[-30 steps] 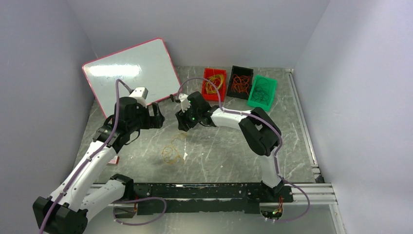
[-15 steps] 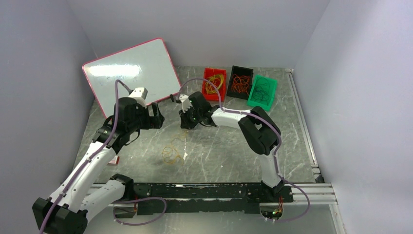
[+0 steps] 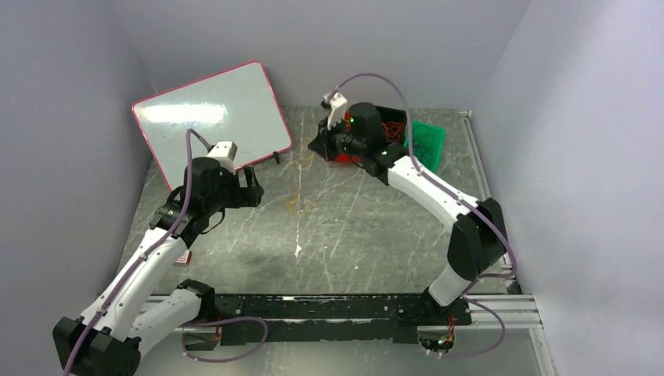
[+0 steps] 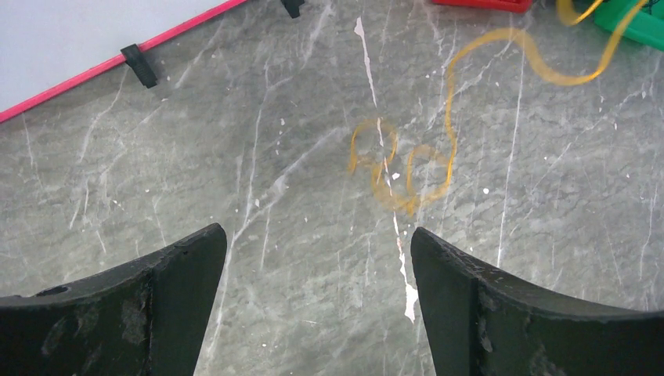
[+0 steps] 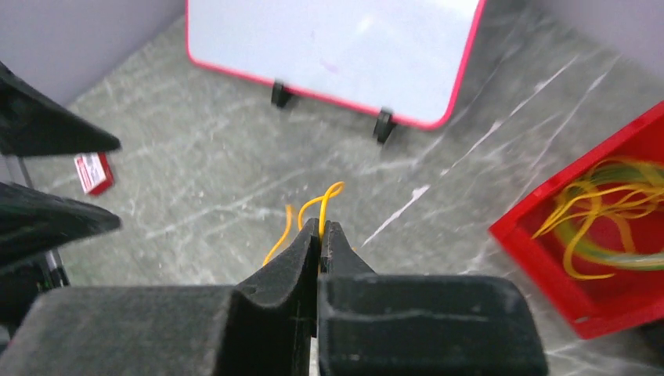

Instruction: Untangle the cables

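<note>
A thin yellow cable (image 5: 325, 196) is pinched between the tips of my right gripper (image 5: 321, 227), which is shut on it. That gripper (image 3: 319, 146) hangs above the table at the back, just left of the red bin (image 5: 548, 258). The cable (image 3: 297, 188) trails down from it, and its curled end (image 4: 407, 176) rests on the marble. More yellow cables (image 5: 603, 211) lie in the red bin. My left gripper (image 4: 317, 235) hovers open over bare table a little short of the curled end, with nothing between its fingers.
A black bin (image 3: 391, 129) of orange-red cables and a green bin (image 3: 427, 145) of dark cables stand right of the red one. A pink-framed whiteboard (image 3: 211, 110) leans at the back left. A small red-and-white card (image 3: 184, 257) lies by the left arm.
My right gripper shut on the yellow cable, rose from the table's middle and swung back toward the red bin, dragging the loops with it. The left arm stayed still.
</note>
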`<state>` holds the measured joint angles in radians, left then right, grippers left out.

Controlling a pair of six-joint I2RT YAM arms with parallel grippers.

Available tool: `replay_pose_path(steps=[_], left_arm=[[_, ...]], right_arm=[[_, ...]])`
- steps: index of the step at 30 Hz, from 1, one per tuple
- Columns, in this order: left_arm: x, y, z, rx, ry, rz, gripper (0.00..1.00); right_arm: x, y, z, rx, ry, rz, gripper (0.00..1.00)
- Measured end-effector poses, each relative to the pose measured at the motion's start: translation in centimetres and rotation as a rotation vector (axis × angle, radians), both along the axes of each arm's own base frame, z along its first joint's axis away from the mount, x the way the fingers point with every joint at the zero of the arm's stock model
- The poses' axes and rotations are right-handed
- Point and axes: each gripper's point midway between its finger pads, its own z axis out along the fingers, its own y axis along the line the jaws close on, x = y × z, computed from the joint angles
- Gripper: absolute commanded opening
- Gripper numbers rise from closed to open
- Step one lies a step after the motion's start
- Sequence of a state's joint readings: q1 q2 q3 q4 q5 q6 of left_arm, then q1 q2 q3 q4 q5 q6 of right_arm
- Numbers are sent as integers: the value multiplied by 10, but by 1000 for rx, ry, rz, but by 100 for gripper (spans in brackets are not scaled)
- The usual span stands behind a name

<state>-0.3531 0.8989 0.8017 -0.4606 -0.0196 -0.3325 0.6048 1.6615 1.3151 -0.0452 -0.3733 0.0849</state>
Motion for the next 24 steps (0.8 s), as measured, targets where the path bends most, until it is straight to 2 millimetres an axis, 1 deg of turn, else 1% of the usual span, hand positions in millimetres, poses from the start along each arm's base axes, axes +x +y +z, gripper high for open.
replay_pose_path(steps=[3, 6, 8, 13, 16, 18, 20, 22, 24], left_arm=[[1, 0, 1, 1, -9, -3, 92], [3, 0, 2, 4, -18, -6, 92], [3, 0, 0, 8, -20, -8, 92], [0, 1, -9, 22, -5, -13, 92], [0, 1, -8, 23, -9, -15, 92], [0, 1, -8, 23, -11, -15, 92], [0, 1, -7, 22, -13, -15, 92], [0, 1, -7, 22, -14, -15, 92], [0, 1, -7, 22, -14, -15, 92]], right_arm=[[7, -8, 52, 26, -87, -54, 0], [14, -23, 96, 44, -153, -127, 0], [20, -33, 114, 50, -179, -166, 0], [40, -58, 172, 82, -268, -292, 0], [56, -77, 198, 99, -311, -372, 0], [69, -92, 211, 111, -331, -426, 0], [83, -105, 218, 119, -339, -469, 0], [96, -113, 223, 127, -345, -498, 0], [109, -116, 226, 132, -349, -516, 0]])
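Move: The right hand, with the yellow cable already pinched in its shut fingers and its tail trailing beneath, is bound for the red bin, about 22 cm ahead, 7 cm to its right and 18 cm below. The black bin stands some 15 cm right of the red one and 2 cm farther out, the green bin about 27 cm right of the red one and 4 cm nearer. From the left hand the red bin lies roughly 28 cm ahead, 23 cm right and 15 cm down. Keeping its pinch on the yellow cable, the right hand hauls it steeply up, some 22 cm, while swinging right and reaching forward by about 11 cm each; the forward reach comes mostly late, once the climb is easing. On the way the wrist turns about 30 degrees clockwise and tips its fingers upward, drawing the trailing cable across towards the red bin. ##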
